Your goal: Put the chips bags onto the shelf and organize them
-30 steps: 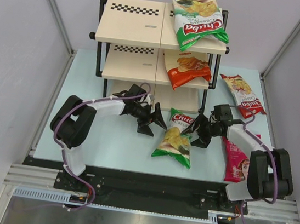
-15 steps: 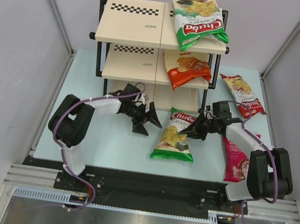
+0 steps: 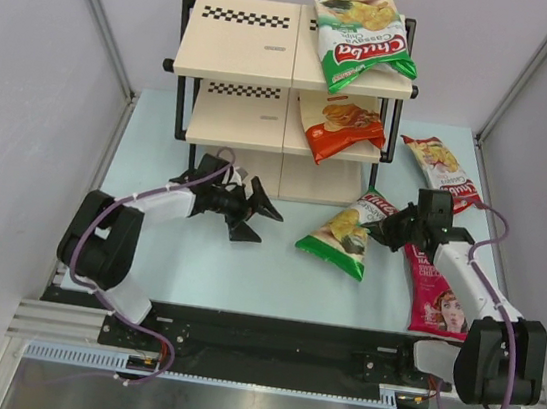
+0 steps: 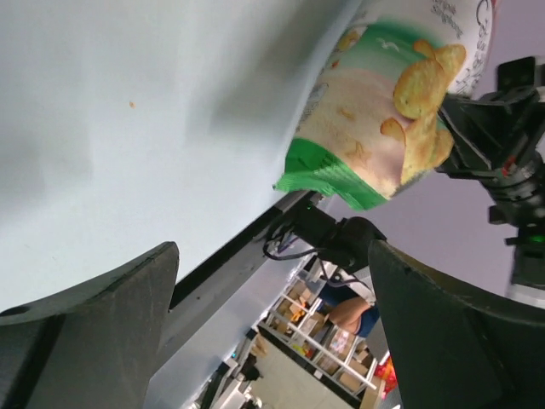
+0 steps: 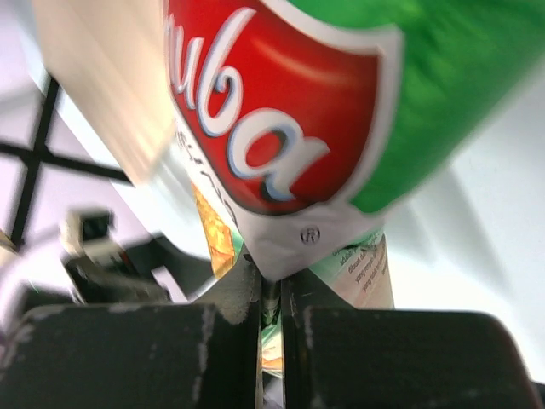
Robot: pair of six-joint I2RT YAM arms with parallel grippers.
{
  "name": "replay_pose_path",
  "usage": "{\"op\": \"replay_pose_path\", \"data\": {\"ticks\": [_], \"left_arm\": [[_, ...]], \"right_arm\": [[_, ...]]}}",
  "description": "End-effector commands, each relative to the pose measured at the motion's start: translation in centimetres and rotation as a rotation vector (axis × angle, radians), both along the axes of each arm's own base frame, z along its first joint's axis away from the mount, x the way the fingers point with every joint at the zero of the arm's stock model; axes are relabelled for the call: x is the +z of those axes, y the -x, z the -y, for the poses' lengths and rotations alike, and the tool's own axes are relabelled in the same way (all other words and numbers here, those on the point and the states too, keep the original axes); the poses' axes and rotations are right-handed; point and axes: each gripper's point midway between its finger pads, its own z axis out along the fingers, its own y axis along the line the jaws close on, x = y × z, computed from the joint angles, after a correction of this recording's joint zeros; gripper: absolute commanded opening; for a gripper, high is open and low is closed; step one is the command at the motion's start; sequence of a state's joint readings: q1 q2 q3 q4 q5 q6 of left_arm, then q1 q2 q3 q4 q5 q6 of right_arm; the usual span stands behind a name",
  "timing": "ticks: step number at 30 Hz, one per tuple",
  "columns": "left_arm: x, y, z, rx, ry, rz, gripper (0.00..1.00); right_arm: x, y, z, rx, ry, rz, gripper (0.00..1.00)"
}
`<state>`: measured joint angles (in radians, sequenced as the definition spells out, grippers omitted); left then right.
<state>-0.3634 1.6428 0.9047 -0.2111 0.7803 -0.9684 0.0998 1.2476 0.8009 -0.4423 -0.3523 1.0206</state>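
A green-and-white Chuba chips bag (image 3: 343, 236) hangs tilted just above the table, in front of the shelf's (image 3: 244, 44) lower right corner. My right gripper (image 3: 385, 231) is shut on its side edge; in the right wrist view the fingers (image 5: 230, 341) pinch a fold of this bag (image 5: 289, 111). My left gripper (image 3: 258, 214) stands open and empty to the bag's left. The left wrist view shows the bag (image 4: 383, 119) beyond that gripper (image 4: 272, 341). A second Chuba bag (image 3: 361, 37) lies on the top board, and an orange bag (image 3: 339, 124) on the middle board.
A red-and-white bag (image 3: 444, 174) lies on the table right of the shelf. A magenta bag (image 3: 435, 291) lies under my right forearm near the front right. Grey walls (image 3: 43, 114) close in both sides of the table.
My right gripper shut on the Chuba bag and drew it right and up, tilting it. My left arm pulled back to the left, its jaws still open.
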Motion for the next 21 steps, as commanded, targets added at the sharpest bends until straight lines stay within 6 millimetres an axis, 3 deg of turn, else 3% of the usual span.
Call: {"op": "replay_pose_path", "data": {"ticks": [1, 6, 11, 12, 16, 18, 21], "left_arm": [[2.5, 1.0, 0.3, 0.058, 0.088, -0.014, 0.99], [1.9, 2.4, 1.5, 0.073, 0.117, -0.066, 1.00], [1.7, 2.9, 4.4, 0.101, 0.193, -0.118, 1.00], [0.7, 3.1, 4.8, 0.097, 0.177, -0.148, 1.00], [-1.3, 3.8, 5.6, 0.119, 0.157, -0.183, 1.00], [-1.0, 3.3, 5.9, 0.152, 0.195, -0.165, 1.00], [-2.7, 3.0, 5.8, 0.162, 0.142, -0.164, 1.00]], "right_arm": [[-0.2, -1.6, 1.8, -0.346, -0.036, -0.043, 0.00], [-2.2, -1.3, -0.4, -0.435, -0.068, -0.099, 0.00], [-3.7, -0.6, -1.7, -0.524, -0.072, -0.174, 0.00], [-4.1, -0.5, -2.1, -0.519, -0.081, -0.197, 0.00], [-3.5, -1.3, -3.8, -0.483, -0.163, -0.195, 0.00], [-3.3, -1.3, -4.2, -0.477, -0.175, -0.194, 0.00], [-3.7, -0.8, -4.7, -0.460, -0.184, -0.229, 0.00]]}}
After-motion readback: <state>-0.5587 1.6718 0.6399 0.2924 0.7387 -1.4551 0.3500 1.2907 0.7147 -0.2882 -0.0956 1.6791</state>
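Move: The green chips bag, its top end already pinched in the right gripper, has its middle about 19 cm right of the open left gripper, roughly level in reach and height. From the right gripper, the left gripper it brings the bag to is some 26 cm left and 3 cm back. The right half of the bottom shelf lies about 11 cm ahead, 16 cm left and 10 cm below; the pink bag about 15 cm back, 16 cm right, 11 cm below. Leftward by about 5 cm, after first dipping some 2 cm, the right hand keeps its pinch on the green bag and turns clockwise some 25 degrees, swinging the bag's free end towards the left gripper. The left hand, wide open throughout, draws back about 5 cm, then also goes right and down to meet that end; it comes close, but no touch can be made out. ##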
